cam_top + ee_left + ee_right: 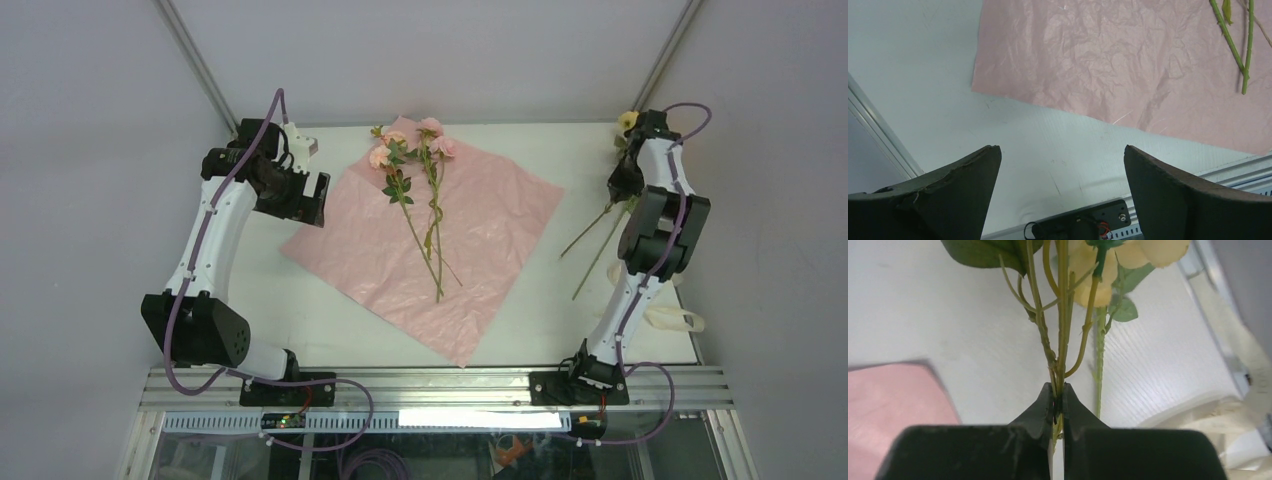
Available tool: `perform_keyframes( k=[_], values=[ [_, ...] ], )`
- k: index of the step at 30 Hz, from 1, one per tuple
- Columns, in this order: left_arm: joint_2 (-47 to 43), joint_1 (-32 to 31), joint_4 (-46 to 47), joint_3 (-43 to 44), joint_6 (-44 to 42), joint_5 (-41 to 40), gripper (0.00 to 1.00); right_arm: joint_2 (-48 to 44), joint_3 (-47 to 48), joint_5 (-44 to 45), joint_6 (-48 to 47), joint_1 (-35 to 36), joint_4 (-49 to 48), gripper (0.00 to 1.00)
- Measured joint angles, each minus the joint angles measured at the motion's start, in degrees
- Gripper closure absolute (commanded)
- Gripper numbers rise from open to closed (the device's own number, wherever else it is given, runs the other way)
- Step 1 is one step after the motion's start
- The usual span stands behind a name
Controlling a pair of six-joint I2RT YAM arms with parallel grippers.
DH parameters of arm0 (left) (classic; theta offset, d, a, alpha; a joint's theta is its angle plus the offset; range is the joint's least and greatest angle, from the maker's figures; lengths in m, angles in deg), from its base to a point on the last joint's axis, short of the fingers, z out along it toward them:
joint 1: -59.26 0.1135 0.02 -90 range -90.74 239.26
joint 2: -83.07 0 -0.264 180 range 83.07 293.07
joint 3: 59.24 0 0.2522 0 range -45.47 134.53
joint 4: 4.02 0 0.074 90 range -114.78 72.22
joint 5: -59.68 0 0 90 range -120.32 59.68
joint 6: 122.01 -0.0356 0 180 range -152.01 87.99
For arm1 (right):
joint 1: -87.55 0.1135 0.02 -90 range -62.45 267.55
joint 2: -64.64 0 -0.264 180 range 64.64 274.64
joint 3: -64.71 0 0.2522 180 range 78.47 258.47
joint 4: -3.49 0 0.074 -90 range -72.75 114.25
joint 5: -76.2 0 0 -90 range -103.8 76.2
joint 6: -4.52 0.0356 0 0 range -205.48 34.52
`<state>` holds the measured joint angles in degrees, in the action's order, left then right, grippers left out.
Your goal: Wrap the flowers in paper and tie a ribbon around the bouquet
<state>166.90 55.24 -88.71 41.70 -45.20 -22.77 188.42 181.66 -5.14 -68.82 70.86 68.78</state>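
The paper [490, 220] lies flat in the middle of the table, pale pink face up, also in the left wrist view [1108, 60]. Pink flowers [415, 150] rest on it, their stems [1233, 45] pointing toward me. At the far right, my right gripper [624, 178] [1058, 387] is shut on the thin green stems [1062, 330] of a yellow flower [627, 120] [1153, 250]. Another stem [1098, 365] runs beside the held ones. My left gripper [305, 195] [1062, 150] hangs open over bare table left of the paper, holding nothing. The cream ribbon [672, 320] [1243, 410] lies at the table's right edge.
Long stems [590, 250] trail from the right gripper toward the near left, off the paper. The aluminium rail [430, 385] with both arm bases runs along the near edge. Grey walls close in the table on the left, back and right.
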Motion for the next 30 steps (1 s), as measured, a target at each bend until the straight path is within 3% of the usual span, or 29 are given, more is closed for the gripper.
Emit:
perform_keyframes(
  k=[4, 11, 15, 19, 22, 29, 30],
  values=[
    [0.00, 0.00, 0.00, 0.00, 0.00, 0.02, 0.01, -8.50, 3.50, -3.93, -5.16, -0.31, 0.11, 1.00],
    [0.00, 0.00, -0.02, 0.00, 0.00, 0.04, 0.01, -30.60, 6.14, -21.70, -7.89, -0.42, -7.89, 1.00],
    [-0.07, 0.00, -0.02, 0.02, 0.00, 0.09, 0.01, -34.36, 10.51, -26.32, -9.75, 10.54, -7.63, 1.00],
    [-0.28, 0.00, -0.02, 0.11, 0.02, 0.24, 0.01, -28.81, 12.52, -28.52, -9.25, 28.35, -7.32, 1.00],
    [-0.68, 0.00, -0.07, 0.11, 0.02, 0.35, 0.01, -19.78, 12.70, -27.69, -6.12, 38.84, -7.30, 1.00],
    [-1.62, 0.00, -0.17, 0.11, 0.02, 0.52, 0.01, 4.11, 18.14, -20.74, 1.18, 49.99, -6.27, 1.00],
    [-1.77, 0.00, -0.20, 0.11, 0.02, 0.55, 0.01, 6.88, 19.39, -19.69, 1.53, 50.66, -5.84, 0.96]
  ],
)
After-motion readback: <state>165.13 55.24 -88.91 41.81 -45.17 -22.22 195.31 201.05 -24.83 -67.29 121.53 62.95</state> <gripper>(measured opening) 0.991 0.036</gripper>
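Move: My right hand already grips the yellow flowers, only some 3 cm above the table. The pink flowers I take them to lie about 50 cm to its left and 3 cm back, 2 cm lower, with the pink paper's middle 48 cm left and 10 cm back. The white flower's middle is 7 cm back and 4 cm left of this hand. From my left hand the pink flowers are about 11 cm ahead, 23 cm right and 18 cm down. With my right fingers kept shut on the stems, I lift the yellow flowers in a high arc, up some 36 cm, then leftward about 50 cm over the paper, sinking again towards the pink flowers. My fingertips swing up and forward on the rise and mostly back down on the descent, while the hand turns counter-clockwise, ending nearly 60 degrees round and still above the paper. ##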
